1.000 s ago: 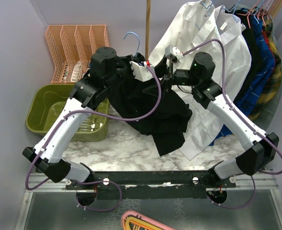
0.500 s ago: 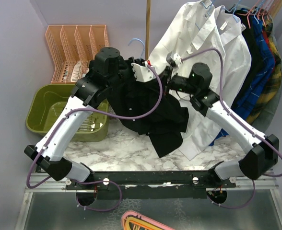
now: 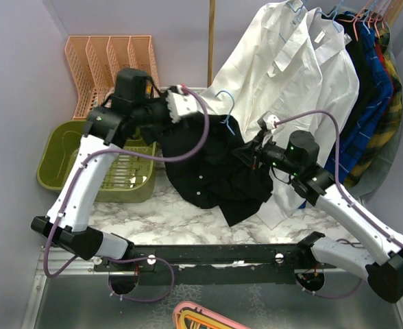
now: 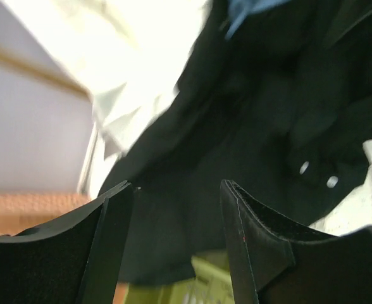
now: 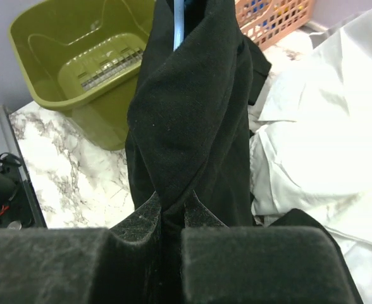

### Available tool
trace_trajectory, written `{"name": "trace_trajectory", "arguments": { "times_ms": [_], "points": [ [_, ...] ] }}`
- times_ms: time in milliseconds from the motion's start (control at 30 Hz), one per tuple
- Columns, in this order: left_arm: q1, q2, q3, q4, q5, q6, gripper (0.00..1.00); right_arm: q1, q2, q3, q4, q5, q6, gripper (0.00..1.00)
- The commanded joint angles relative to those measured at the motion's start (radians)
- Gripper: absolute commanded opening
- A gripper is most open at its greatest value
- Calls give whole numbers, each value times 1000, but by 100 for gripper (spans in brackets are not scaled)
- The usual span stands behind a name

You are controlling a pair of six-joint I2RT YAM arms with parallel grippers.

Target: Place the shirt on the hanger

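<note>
The black shirt (image 3: pixel 212 164) hangs in a bunch over the marble table, draped on the light-blue hanger, whose hook (image 3: pixel 223 101) sticks up above the collar. My right gripper (image 3: pixel 244 154) is shut on a fold of the shirt's right side; in the right wrist view the fabric (image 5: pixel 192 107) is pinched between its jaws (image 5: pixel 172 218), with the blue wire (image 5: pixel 179 22) above. My left gripper (image 3: pixel 177 116) is open just left of the shirt. In its wrist view the jaws (image 4: pixel 176 215) stand wide apart with the shirt (image 4: pixel 255 114) and its pale buttons beyond them.
A green basin (image 3: pixel 71 154) sits at the left, with an orange file rack (image 3: pixel 109 68) behind it. White shirts (image 3: pixel 290 75) and blue plaid garments (image 3: pixel 369 89) hang at the back right. A wooden pole (image 3: pixel 210 41) stands behind the shirt.
My left gripper has drawn back to the left, off the top of the shirt. My right gripper has dropped down and to the right, and the shirt and hanger hook came down with it.
</note>
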Motion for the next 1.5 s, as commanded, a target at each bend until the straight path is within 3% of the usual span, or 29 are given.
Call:
{"name": "trace_trajectory", "arguments": {
  "times_ms": [0, 133, 233, 400, 600, 667, 733, 767, 800, 833, 933, 1067, 1200, 1467],
  "points": [
    [250, 25, 13, -130, 289, 3, 58, 2, -133, -16, -104, 113, -16, 1],
    [332, 115, 175, -355, 523, 111, 57, 2, -198, -27, -204, 99, -47, 1],
    [333, 193, 318, -486, 604, 186, 58, 2, -231, -28, -281, 67, -77, 1],
    [333, 290, 393, -498, 586, 176, 65, 2, -314, -16, -343, 134, -67, 1],
    [341, 437, 421, -457, 467, -36, 61, 2, -234, 215, -554, 340, -43, 1],
    [342, 385, 385, -364, 415, -132, 69, 2, -163, 295, -641, 420, -62, 1],
    [342, 277, 306, -165, 286, -392, 80, 2, -89, 351, -678, 511, -68, 1],
    [342, 233, 293, -118, 231, -435, 85, 1, -65, 364, -657, 570, -58, 1],
    [342, 195, 289, -86, 184, -459, 97, 1, -50, 373, -616, 632, -57, 1],
    [342, 159, 284, -56, 143, -483, 99, -4, -27, 396, -588, 681, -60, 1],
    [342, 31, 247, 30, 38, -492, 99, -64, 114, 555, -620, 736, -84, 1],
    [342, 8, 385, -62, -54, -565, 99, -99, 226, 720, -603, 787, -162, 1],
    [342, -33, 429, -150, -17, -565, 99, -172, 348, 891, -572, 711, -223, 1],
    [434, -106, 300, -158, 34, -581, 99, -223, 579, 1256, -584, 604, -233, 1]
  ]
}}
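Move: The right gripper already pinches the shoulder of the black shirt, with the hanger's blue hook some 6 cm ahead, 7 cm left and 7 cm above it. Its goal, the hanging white shirts' collars, is about 20 cm ahead, 16 cm right and 12 cm up; the plaid shirts are some 14 cm ahead and 40 cm right, level in height. From the empty left gripper, those collars lie about 17 cm ahead and 32 cm right, at its own height. Keep the right gripper shut on the shirt's shoulder; draw it back and right about 5 cm, then sweep it forward, up and further right to the white collars, turning clockwise some 45 degrees. Meanwhile take the left gripper left, dip it forward and down, open it fully, then raise it well clear, drawing it back and further left. ##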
